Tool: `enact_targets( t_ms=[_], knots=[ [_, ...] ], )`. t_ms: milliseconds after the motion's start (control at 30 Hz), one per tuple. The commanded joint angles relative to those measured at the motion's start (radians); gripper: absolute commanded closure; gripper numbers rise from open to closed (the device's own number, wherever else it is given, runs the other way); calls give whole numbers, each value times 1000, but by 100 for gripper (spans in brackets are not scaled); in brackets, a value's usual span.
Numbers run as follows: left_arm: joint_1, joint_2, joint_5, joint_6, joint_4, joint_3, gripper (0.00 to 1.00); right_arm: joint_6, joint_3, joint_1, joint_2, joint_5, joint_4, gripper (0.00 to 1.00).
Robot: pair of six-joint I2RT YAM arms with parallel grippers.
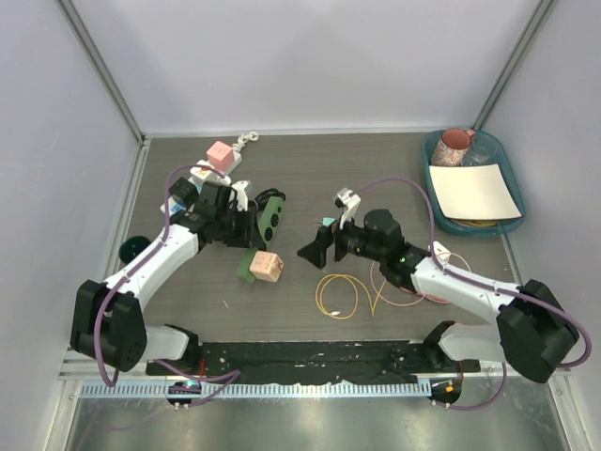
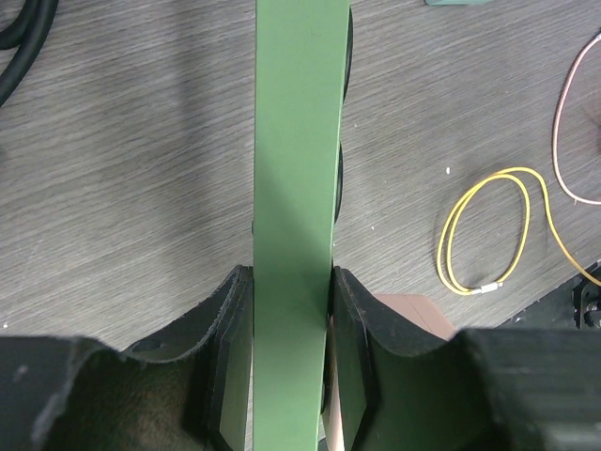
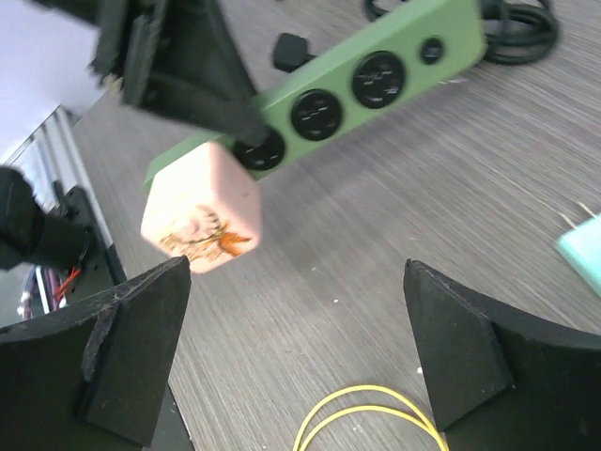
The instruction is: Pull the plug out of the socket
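Note:
The socket is a green power strip (image 1: 269, 219) with black round outlets (image 3: 376, 75). My left gripper (image 1: 241, 231) is shut on it, and the strip (image 2: 296, 188) runs up between the two pads. A pink cube plug (image 1: 268, 267) sits against the strip's near end outlet; it looks blurred in the right wrist view (image 3: 202, 211). My right gripper (image 1: 315, 249) stands open just right of the plug. Its fingers are wide apart (image 3: 296, 272) with nothing between them, and the plug is ahead of the left fingertip (image 3: 150, 319).
A yellow cable loop (image 1: 338, 296) and a pink cable (image 1: 404, 282) lie under the right arm. A second pink cube (image 1: 220, 155) and white adapters sit at the back left. A teal tray (image 1: 512, 216) with a mug and paper is at the back right.

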Motion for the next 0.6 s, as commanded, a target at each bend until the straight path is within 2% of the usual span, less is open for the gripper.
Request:
enact_targets(
  t_ms=[0, 100, 367, 567],
  knots=[
    [-4, -12, 69, -13, 79, 20, 100, -47, -128, 65, -55, 0, 425, 0],
    [-4, -12, 72, -13, 79, 18, 100, -83, -67, 108, -6, 1, 356, 0],
    [-4, 0, 97, -22, 85, 18, 100, -209, -13, 266, 78, 93, 339, 0],
    [-2, 3, 100, -27, 88, 15, 100, -219, 10, 345, 149, 155, 353, 0]
  ],
)
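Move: The right gripper is empty; the pink plug, seated in the held green socket, lies about 12 cm to its left, 3 cm back and 6 cm lower. The socket's middle is roughly 13 cm left, 4 cm ahead and 6 cm lower; the teal plug on the table some 10 cm ahead, 4 cm right and 14 cm below. From the left gripper the pink plug sits about 4 cm back, 3 cm right and 1 cm lower. Sweep the right gripper left and back towards the pink plug, about 8 cm left and 7 cm back at nearly constant height, fingers kept wide open. On the way swing it some 15 degrees counter-clockwise and roll its forward side up about as much, lining its fingers up with the plug. Keep the left gripper pinching the green socket, nearly still. ##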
